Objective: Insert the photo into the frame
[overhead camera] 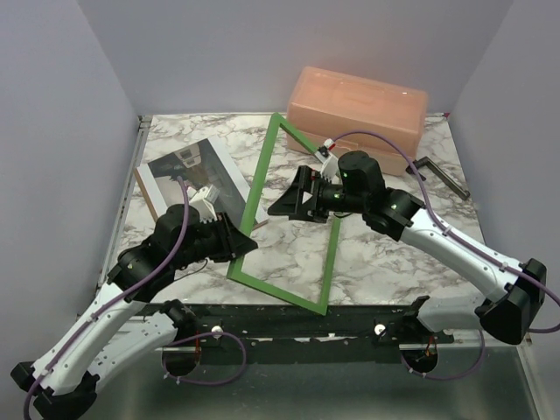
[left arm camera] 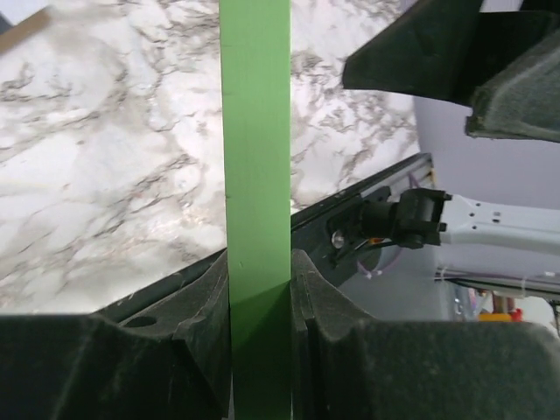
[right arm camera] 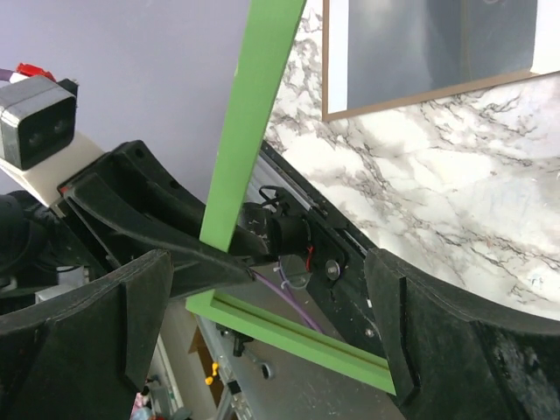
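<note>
The green frame (overhead camera: 255,188) stands tilted up off the marble table, its near corner down by the front rail. My left gripper (overhead camera: 238,238) is shut on its left rail; in the left wrist view that green rail (left arm camera: 255,157) runs straight up between the closed jaws of my left gripper (left arm camera: 259,332). Inside the frame's opening, my right gripper (overhead camera: 293,201) stands wide open and holds nothing. In the right wrist view, frame rails (right arm camera: 254,114) cross between the spread fingers (right arm camera: 437,341) of my right gripper (right arm camera: 267,293). The photo (overhead camera: 185,166) (right arm camera: 437,44) lies face up at the back left.
A brown backing panel (overhead camera: 143,185) lies under the photo. A peach plastic box (overhead camera: 359,105) sits at the back right, with a dark bent tool (overhead camera: 439,175) beside it. Walls close in the table on three sides.
</note>
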`<state>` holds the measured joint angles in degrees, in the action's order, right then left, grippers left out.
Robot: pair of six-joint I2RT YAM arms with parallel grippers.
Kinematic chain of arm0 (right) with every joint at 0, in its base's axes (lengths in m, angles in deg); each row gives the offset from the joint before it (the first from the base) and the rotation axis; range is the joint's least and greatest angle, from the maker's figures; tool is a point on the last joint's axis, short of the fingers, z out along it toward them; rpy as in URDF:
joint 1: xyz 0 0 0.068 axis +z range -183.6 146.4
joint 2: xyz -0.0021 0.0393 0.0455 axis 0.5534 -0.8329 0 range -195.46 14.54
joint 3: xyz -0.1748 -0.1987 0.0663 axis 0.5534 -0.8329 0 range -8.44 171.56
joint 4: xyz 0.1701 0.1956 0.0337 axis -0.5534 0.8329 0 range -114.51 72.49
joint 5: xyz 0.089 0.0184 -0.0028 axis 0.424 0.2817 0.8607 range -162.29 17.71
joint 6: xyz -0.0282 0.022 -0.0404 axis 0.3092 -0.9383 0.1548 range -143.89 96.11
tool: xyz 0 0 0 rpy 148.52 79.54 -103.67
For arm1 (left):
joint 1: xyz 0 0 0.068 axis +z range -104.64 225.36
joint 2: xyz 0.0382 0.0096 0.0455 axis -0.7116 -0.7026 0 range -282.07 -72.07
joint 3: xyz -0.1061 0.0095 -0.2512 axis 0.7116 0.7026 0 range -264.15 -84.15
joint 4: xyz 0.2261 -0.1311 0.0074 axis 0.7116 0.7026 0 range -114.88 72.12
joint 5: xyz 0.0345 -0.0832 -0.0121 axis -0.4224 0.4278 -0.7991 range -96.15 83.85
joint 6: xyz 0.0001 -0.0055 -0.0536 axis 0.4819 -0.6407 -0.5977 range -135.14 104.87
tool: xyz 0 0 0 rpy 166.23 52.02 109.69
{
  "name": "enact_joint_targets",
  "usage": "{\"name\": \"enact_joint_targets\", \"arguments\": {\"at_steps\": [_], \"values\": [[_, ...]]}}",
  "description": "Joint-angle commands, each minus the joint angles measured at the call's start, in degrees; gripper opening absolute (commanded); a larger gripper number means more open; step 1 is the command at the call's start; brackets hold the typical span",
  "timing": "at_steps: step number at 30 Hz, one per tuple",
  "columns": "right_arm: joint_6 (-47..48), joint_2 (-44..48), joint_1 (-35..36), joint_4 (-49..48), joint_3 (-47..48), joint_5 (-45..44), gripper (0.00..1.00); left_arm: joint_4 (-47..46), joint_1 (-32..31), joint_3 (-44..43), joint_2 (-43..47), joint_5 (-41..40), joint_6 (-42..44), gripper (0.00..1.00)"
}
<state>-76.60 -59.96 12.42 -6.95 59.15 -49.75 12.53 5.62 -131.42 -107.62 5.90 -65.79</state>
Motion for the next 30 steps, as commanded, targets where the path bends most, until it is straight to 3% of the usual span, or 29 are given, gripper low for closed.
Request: {"name": "enact_joint_targets", "arguments": {"at_steps": [1, 5, 18, 23, 30], "values": [[1.73, 2.33, 0.12, 4.67, 1.58, -5.11, 1.00, 13.12, -0.08, -9.89, -3.78, -7.25, 3.98, 0.00], [1.77, 3.30, 0.12, 6.23, 1.58, -6.06, 1.00, 17.87, -1.01, -15.63, -5.43, -10.26, 3.47, 0.00], [2.05, 3.93, 0.10, 10.40, 4.27, -8.37, 1.00, 36.34, -11.65, -37.38, -16.83, -34.52, 3.78, 0.00], [1.08, 4.09, 0.08, 10.87, 3.96, -8.04, 1.00, 41.29, -14.95, -45.86, -21.54, -39.47, 3.22, 0.00], [-0.02, 5.03, 0.06, 10.95, 4.43, -8.79, 1.00, 45.02, -22.03, -51.08, -28.61, -45.36, 0.56, 0.00]]}}
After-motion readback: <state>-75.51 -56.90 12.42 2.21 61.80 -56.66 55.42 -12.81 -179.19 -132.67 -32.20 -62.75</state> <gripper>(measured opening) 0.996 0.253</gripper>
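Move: The left hand already pinches the frame's left bar near its near corner; the frame's middle is about 12 cm ahead, 10 cm right and 10 cm down. The photo lies flat some 26 cm ahead, 20 cm left and 25 cm below; the pink box is roughly 48 cm ahead, 30 cm right and 17 cm lower. From the open right hand the photo is about 22 cm ahead, 31 cm left and 28 cm down. Keeping its pinch, the left hand raises the frame about 9 cm and 5 cm left, rolling left-side-up some 30 degrees. ##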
